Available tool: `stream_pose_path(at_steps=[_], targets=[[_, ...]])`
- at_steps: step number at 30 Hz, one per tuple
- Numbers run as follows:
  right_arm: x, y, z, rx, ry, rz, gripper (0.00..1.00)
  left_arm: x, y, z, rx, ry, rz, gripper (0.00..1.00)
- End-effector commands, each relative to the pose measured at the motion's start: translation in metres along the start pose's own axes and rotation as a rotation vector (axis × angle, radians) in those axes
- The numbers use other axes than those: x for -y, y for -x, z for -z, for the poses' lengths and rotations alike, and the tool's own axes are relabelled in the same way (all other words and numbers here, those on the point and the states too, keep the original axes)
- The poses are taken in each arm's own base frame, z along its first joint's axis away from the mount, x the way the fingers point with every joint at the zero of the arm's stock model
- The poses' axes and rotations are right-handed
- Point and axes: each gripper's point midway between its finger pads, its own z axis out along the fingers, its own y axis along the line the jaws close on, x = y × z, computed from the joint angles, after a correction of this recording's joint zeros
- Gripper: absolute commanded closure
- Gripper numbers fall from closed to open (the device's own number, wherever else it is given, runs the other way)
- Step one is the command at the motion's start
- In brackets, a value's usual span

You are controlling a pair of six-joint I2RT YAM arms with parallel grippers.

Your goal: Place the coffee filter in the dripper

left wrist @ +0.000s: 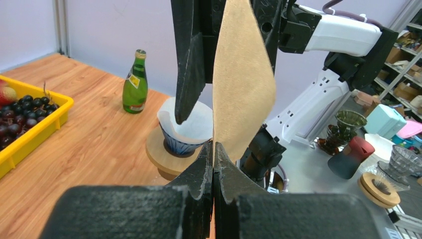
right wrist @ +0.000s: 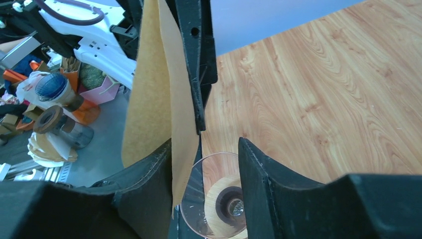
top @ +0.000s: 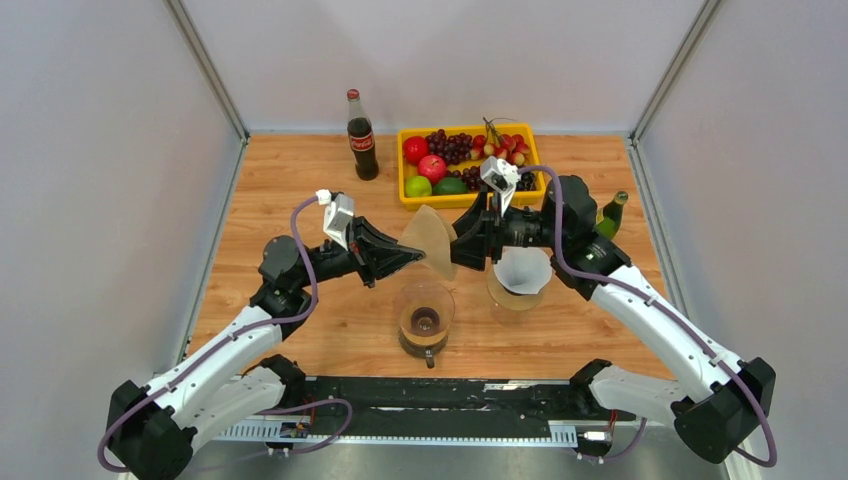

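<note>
A brown paper coffee filter (top: 431,238) hangs flat in the air above the table's middle. My left gripper (top: 416,256) is shut on its lower corner; in the left wrist view the filter (left wrist: 244,84) rises straight out of the closed jaws of that gripper (left wrist: 214,155). My right gripper (top: 459,243) meets it from the right. Its jaws stand apart around the filter's edge (right wrist: 159,99), which lies against the left finger of the gripper (right wrist: 205,145). The empty glass dripper (top: 425,318) stands just below, also visible between the right jaws (right wrist: 219,199).
A blue ribbed dripper holding a white filter (top: 522,272) sits on a wooden stand right of the glass one. A cola bottle (top: 361,135), a yellow fruit tray (top: 401,170) and a green bottle (top: 611,213) stand toward the back.
</note>
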Motion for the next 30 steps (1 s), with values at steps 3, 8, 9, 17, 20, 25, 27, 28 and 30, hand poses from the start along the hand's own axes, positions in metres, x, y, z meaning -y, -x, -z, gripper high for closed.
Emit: stream_pose_path(at_steps=[3,8,9,17,20,25,27,28,30], targets=[[-0.014,0.009,-0.004,0.026,0.062,0.059,0.55,0.016,0.023,-0.005,0.054,-0.082,-0.047,1.00],[-0.010,0.013,-0.005,0.042,0.029,0.057,0.63,0.018,0.022,-0.006,0.045,-0.101,-0.045,1.00],[-0.010,0.014,-0.004,0.047,0.021,0.058,0.68,0.018,0.022,-0.006,0.044,-0.101,-0.046,1.00],[-0.018,0.020,0.000,0.062,0.030,0.078,1.00,0.013,0.025,-0.008,0.054,-0.070,-0.043,0.98],[-0.014,0.024,0.002,0.081,-0.004,0.086,1.00,0.003,0.025,-0.009,0.047,-0.015,-0.031,0.75],[0.011,0.034,0.006,0.114,-0.169,0.093,1.00,-0.019,0.032,-0.006,0.050,0.146,-0.002,0.04],[0.027,0.034,0.009,0.107,-0.259,0.084,1.00,-0.029,0.036,-0.001,0.056,0.225,-0.004,0.01],[0.034,0.036,0.010,0.109,-0.298,0.080,1.00,-0.034,0.043,0.002,0.081,0.274,-0.017,0.00],[0.048,0.039,0.013,0.119,-0.383,0.080,1.00,-0.046,0.050,0.010,0.098,0.377,-0.008,0.00]])
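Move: Between the two facing hands stands the paper coffee filter, held low by the left: its middle is roughly 3 cm above that hand and 1 cm ahead and to the right. From the half-open right hand, the filter's middle is about 3 cm left and 3 cm up. The empty dripper on the carafe sits some 11 cm back, 5 cm left and 17 cm below the right hand; the filled dripper is 11 cm right, 3 cm back and 16 cm down. Closing its half-open fingers, the right hand pinches the filter's near side while both hands stay almost in place. Only then does the left open wide and let go, and both ease about 3 cm forward, away from the dripper on the carafe, the right turning some 10 degrees clockwise and the left about as much counter-clockwise. ##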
